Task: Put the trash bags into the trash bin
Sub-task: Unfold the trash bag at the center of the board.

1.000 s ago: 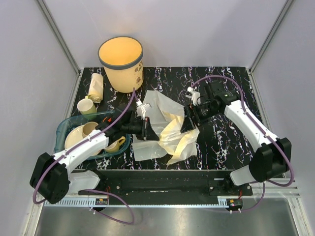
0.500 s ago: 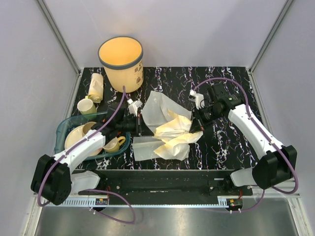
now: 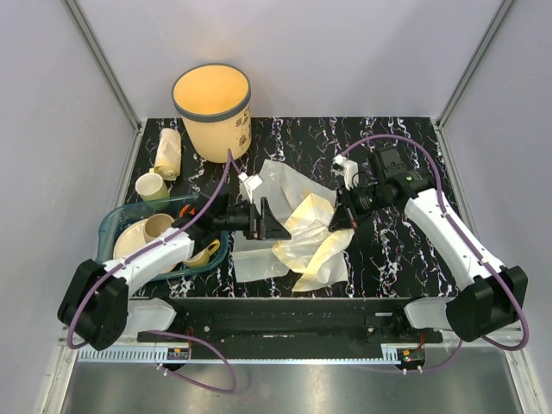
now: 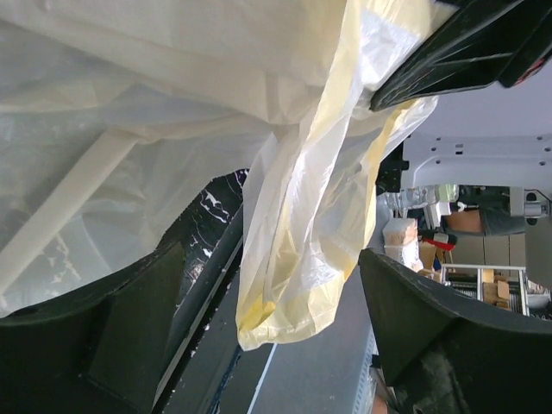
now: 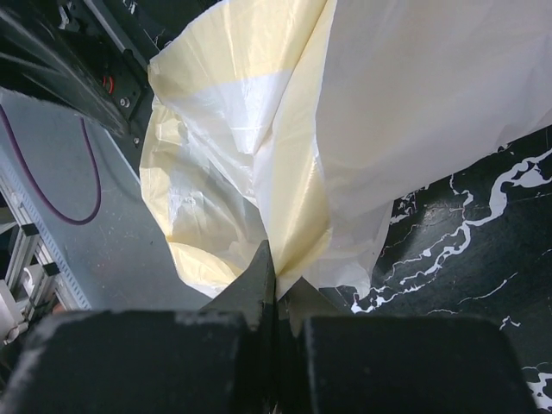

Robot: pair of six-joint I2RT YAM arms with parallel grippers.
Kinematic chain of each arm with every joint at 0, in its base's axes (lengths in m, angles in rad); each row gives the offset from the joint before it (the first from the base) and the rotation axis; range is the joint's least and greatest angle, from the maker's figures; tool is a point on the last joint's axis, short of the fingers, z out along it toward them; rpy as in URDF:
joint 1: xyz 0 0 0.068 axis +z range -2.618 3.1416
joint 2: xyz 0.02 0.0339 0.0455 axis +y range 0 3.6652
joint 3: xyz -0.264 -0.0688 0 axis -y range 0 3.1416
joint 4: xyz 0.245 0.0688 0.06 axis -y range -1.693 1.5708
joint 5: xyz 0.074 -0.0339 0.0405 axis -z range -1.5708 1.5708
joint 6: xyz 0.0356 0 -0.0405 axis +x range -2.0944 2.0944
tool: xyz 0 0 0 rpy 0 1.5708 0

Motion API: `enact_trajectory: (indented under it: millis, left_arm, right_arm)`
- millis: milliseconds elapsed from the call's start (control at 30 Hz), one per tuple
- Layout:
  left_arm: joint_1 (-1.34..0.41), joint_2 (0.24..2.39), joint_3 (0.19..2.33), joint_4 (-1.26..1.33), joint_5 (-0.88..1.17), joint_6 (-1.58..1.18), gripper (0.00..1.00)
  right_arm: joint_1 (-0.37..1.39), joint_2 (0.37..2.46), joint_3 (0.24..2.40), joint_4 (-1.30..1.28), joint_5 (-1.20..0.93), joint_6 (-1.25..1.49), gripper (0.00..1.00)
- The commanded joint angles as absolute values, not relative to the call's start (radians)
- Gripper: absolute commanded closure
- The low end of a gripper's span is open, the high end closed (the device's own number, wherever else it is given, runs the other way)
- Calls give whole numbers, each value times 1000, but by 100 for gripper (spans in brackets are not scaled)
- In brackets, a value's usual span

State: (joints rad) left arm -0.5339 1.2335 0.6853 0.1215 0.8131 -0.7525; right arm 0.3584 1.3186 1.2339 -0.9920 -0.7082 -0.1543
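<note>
The trash bags (image 3: pixel 304 240) lie as one crumpled whitish-yellow sheet in the middle of the table, partly lifted. My right gripper (image 3: pixel 335 222) is shut on the sheet's right edge; in the right wrist view a yellow fold (image 5: pixel 259 172) is pinched at the closed tips of that gripper (image 5: pixel 279 289). My left gripper (image 3: pixel 277 222) stands open at the sheet's left side. In the left wrist view the film (image 4: pixel 302 233) hangs loose between the spread fingers (image 4: pixel 95 336), touching neither. The trash bin (image 3: pixel 213 108) stands upright at the back left, empty, apart from both grippers.
A teal dish tray (image 3: pixel 112 226) with bowls and a cup sits under my left arm. A pale roll (image 3: pixel 168 153) and a cream cup (image 3: pixel 151 185) lie left of the bin. The black marbled table (image 3: pixel 405 155) ends at grey walls on three sides.
My right gripper closed on the bag's edge. My left gripper pulled left, then came back right and opened, letting go of the film.
</note>
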Motion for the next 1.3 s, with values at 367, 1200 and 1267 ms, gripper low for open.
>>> enact_trajectory:
  millis: [367,1200,1267]
  left_arm:
    - [-450,1263,785,38,848,-721,100]
    - [-349,1081,1515,-373,376,-230,100]
    - [-461,1138,1500,-374,369,-253,100]
  right_arm:
    - [264,1187,1253,-955,-606,-83,100]
    - [67,1092,1721,-816,-338,-120,100]
    - [124,1127,1660,-804,-485,-36,100]
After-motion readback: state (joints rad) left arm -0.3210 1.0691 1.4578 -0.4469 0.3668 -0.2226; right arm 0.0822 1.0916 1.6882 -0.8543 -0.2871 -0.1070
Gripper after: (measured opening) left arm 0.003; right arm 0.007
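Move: The trash bag's free edge hangs between the left hand's open fingers, its pinching spot only about 2 cm back, 2 cm to the right and 2 cm below. The yellow bin stands some 36 cm ahead of the left hand and 18 cm to its left, and the basin of mugs about 5 cm ahead, 31 cm left and 12 cm lower. From the right hand, already gripping the bag's other edge, the free edge is about 14 cm left, 2 cm back and 3 cm below. The left hand first dips a couple of centimetres back, right and down and closes its fingers on the free edge of the trash bag, while the right hand nearly waits and keeps its pinch on the opposite edge. Then both sweep up about 25 cm and apart, the left going left and forward and the right going right and forward by roughly 13 and 7 cm, both wrists rolling and the fingers swinging from pointing at each other towards pointing forward, the left counter-clockwise and the right clockwise by some 30 degrees. ##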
